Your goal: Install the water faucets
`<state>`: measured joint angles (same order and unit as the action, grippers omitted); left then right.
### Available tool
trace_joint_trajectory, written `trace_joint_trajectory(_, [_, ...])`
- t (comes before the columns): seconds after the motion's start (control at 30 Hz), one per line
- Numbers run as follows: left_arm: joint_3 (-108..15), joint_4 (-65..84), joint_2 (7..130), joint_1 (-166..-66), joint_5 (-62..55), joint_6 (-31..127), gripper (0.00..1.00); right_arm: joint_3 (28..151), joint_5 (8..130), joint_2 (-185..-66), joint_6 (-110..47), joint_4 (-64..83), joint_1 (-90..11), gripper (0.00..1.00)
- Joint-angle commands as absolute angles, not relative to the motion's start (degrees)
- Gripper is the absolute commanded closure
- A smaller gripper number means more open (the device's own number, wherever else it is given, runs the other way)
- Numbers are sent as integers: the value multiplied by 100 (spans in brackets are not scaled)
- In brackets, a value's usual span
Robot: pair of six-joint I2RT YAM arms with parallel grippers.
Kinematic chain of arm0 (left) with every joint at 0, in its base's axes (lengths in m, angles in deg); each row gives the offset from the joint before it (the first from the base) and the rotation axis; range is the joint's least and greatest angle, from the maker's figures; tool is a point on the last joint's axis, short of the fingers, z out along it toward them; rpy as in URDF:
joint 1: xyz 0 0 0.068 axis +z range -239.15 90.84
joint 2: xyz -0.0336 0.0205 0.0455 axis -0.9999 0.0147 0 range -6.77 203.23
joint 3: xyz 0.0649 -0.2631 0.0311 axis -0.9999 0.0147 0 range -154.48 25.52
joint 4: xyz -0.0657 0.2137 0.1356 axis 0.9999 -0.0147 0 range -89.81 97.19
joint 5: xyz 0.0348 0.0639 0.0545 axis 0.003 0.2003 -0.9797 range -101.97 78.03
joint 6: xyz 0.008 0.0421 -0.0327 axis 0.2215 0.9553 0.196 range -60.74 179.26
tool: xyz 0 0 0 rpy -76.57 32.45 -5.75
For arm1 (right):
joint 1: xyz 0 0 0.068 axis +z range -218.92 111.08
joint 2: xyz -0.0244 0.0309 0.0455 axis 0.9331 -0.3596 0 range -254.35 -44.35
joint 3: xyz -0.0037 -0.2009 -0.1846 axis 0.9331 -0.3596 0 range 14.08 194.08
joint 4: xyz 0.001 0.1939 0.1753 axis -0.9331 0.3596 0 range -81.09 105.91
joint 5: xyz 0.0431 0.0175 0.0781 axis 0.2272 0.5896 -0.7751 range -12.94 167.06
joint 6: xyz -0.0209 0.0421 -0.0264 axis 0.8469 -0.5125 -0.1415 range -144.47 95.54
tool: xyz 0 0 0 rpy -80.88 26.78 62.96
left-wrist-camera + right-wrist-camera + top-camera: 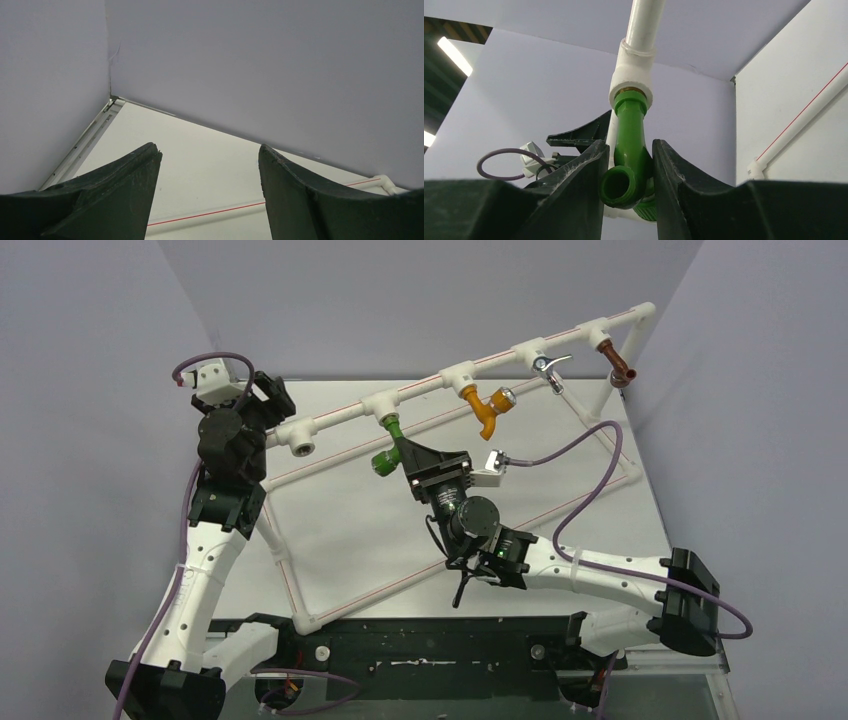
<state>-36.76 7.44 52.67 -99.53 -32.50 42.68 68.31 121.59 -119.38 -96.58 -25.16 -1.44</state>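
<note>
The green water faucet (390,443) hangs from a white tee fitting (382,406) on the raised white pipe, its threaded end in the fitting. My right gripper (397,450) is shut on it from the near side. In the right wrist view the faucet (630,140) stands between my fingers (585,170) with its open spout mouth facing the camera, under the fitting (633,75). My left gripper (268,398) is open and empty by the pipe's left end. In the left wrist view it (210,152) shows only table, wall and a red-striped pipe (210,216).
Further right on the same pipe hang an orange tap (485,412), a chrome tap (548,368) and a brown fitting (620,368). An open socket (300,448) sits at the pipe's left end. The white pipe frame (290,585) lies on the table.
</note>
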Motion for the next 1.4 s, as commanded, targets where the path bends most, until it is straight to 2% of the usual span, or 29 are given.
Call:
trace_joint_trajectory(0.0, [-3222,-802,5502,-9953,-3034,4431,31,7085,12526,-11687,-10885,-2775,-410,100])
trace_joint_trajectory(0.2, [-3222,-802,5493,-9953,-3058,4432,31,7129,12513,-11641,-11110,-2170,-411,100])
trace_joint_trajectory(0.23, [-3222,-806,5493,-9957,-3060,4439,31,7124,12503,-11628,-11112,-2108,-414,97])
trace_joint_trajectory(0.37, [-3222,-811,5493,-9955,-3068,4443,31,7135,12447,-11593,-11105,-1933,-415,79])
trace_joint_trajectory(0.53, [-3220,-810,5503,-9959,-3078,4449,31,7236,12304,-11548,-10854,-1702,-408,48])
trace_joint_trajectory(0.67, [-3216,-810,5504,-9960,-3078,4449,31,7433,12277,-11493,-10753,-1182,-413,33])
trace_joint_trajectory(0.9, [-3222,-813,5518,-9949,-3084,4449,31,7391,12144,-11327,-9983,-1231,-410,23])
trace_joint_trajectory(1.1, [-3221,-811,5536,-9951,-3087,4458,31,7638,11872,-11187,-8298,-997,-413,19])
trace_joint_trajectory(1.37, [-3211,-810,5589,-9936,-3121,4459,31,7589,11469,-10798,-5761,-966,-426,19])
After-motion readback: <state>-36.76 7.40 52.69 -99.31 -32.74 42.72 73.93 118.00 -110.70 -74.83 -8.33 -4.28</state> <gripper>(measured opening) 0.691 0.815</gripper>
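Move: The green faucet, already screwed into its socket, is in the right hand's grip, its middle about 1 cm ahead of that hand, 2 cm left and level. Its white socket is roughly 9 cm ahead, 4 left and 2 higher. The orange faucet sits some 16 cm to the right and 7 ahead, slightly higher; the empty socket about 21 cm left and 3 ahead. From the left hand the green faucet lies about 13 cm back and 25 right, nearly level. Turning clockwise as seen from behind, the right hand, still gripping the green faucet, adds a last five degrees or so almost in place. It then opens wide, comes off the faucet with a small jog forward and right, and draws back that centimetre while going about 4 cm right and 2.5 up towards the orange faucet, rolling back some 25 degrees the other way. ##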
